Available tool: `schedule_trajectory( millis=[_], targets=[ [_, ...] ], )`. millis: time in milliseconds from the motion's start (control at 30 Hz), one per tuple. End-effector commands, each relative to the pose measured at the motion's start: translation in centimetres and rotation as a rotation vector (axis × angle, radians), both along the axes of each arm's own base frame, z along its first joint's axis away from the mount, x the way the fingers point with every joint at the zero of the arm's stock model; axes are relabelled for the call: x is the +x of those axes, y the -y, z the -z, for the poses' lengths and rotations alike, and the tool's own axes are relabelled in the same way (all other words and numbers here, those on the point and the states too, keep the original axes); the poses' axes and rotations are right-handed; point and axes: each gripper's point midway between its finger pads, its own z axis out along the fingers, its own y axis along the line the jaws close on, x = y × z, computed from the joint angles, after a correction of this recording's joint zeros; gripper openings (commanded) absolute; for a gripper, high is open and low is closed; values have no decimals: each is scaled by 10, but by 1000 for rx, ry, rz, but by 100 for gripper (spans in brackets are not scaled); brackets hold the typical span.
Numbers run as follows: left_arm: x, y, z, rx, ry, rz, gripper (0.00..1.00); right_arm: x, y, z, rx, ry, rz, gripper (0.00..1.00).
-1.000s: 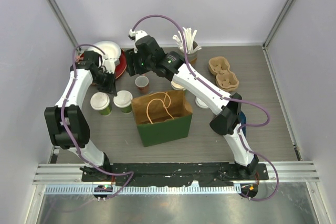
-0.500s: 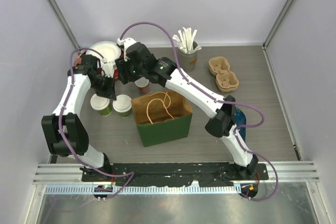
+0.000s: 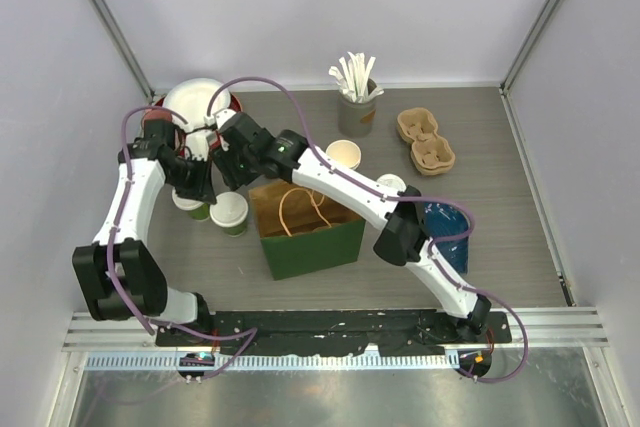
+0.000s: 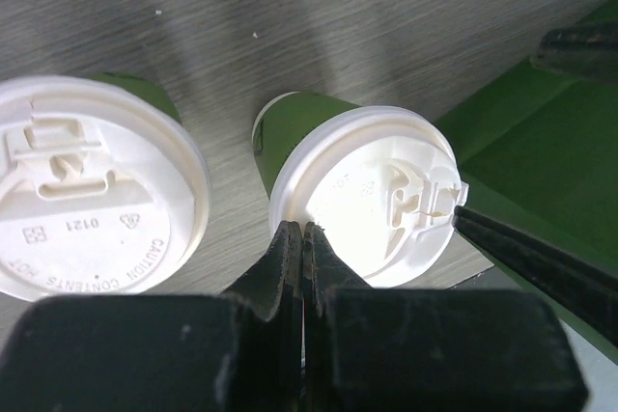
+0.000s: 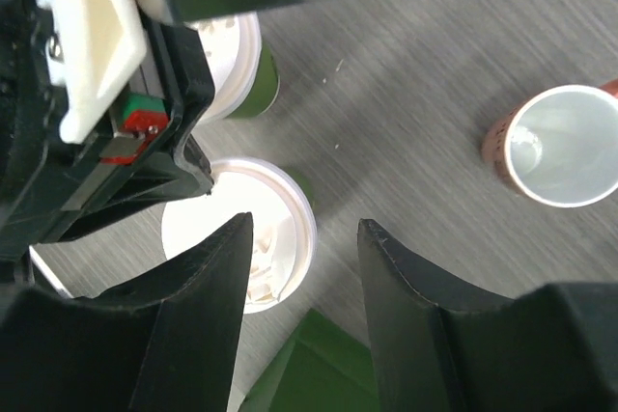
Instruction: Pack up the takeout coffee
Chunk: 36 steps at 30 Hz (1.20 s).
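Two green takeout coffee cups with white lids stand left of the green paper bag (image 3: 312, 232). The nearer cup (image 3: 229, 212) (image 4: 362, 195) (image 5: 241, 229) is beside the bag; the other (image 3: 188, 203) (image 4: 92, 200) (image 5: 237, 65) is further left. My left gripper (image 3: 200, 187) (image 4: 304, 231) is shut and empty, its tips at the rim of the nearer cup's lid. My right gripper (image 3: 232, 169) (image 5: 304, 224) hangs open just above that same cup, one finger (image 5: 208, 277) over the lid, nothing between the fingers. An open cream-inside cup (image 3: 343, 154) and another white-topped cup (image 3: 390, 185) stand behind the bag.
A small red-and-white cup (image 5: 560, 147) stands open close to the right gripper. White plates on a red one (image 3: 195, 102) sit at the back left. A cup of stirrers (image 3: 355, 97) and a cardboard cup carrier (image 3: 425, 140) are at the back. A blue object (image 3: 445, 232) lies right of the bag.
The right arm has swung left and forward from the back to hang over the lidded cups, its jaws narrowing a little. The left gripper has moved nearer, to the cup beside the bag.
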Motion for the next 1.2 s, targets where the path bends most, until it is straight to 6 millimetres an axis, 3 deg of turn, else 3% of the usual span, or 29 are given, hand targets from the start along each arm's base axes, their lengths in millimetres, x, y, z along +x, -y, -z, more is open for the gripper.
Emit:
schedule_trajectory(
  millis=[0,267,467,633,867,1033,1167],
  targets=[
    [-10,0,-7,-23,23,-6,0,-14,-5,-15,-3,32,-45,52],
    [-11,4,-2,-50,14,-6,0,-31,-4,20,-79,-54,-87,49],
    [-10,4,-3,-44,25,-7,0,-31,1,42,-131,-80,-73,45],
    [-10,3,-5,-40,35,-7,0,-33,0,51,-143,-96,-79,42],
    [-10,3,-2,-40,30,-11,0,-46,-8,57,-109,-168,-130,31],
    [-8,2,0,-39,28,-22,0,-54,-8,57,-103,-204,-144,31],
    [-6,3,-2,-44,35,-24,0,-56,-5,71,-134,-220,-148,31]
  ],
)
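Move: The near lidded cup stands about 4 cm back and 3 cm left of the right hand, its middle some 11 cm below. From that hand the second lidded cup is level and 12 cm left, the paper bag 7 cm back and 15 cm right, the red cup 8 cm ahead and 6 cm right. From the left hand's shut tips, the near cup is 4 cm right, 1 cm back and its middle 6 cm lower. Downward and back, the right hand comes about 6 cm down and 4 cm back onto the bag side of the near cup's lid, then stays at that height, easing back while its fingers tip steeper by some 10 degrees and close partway around the lid's tab. The left hand, still shut against the lid's left rim, draws back and slightly down by about 1 cm, then holds still. ##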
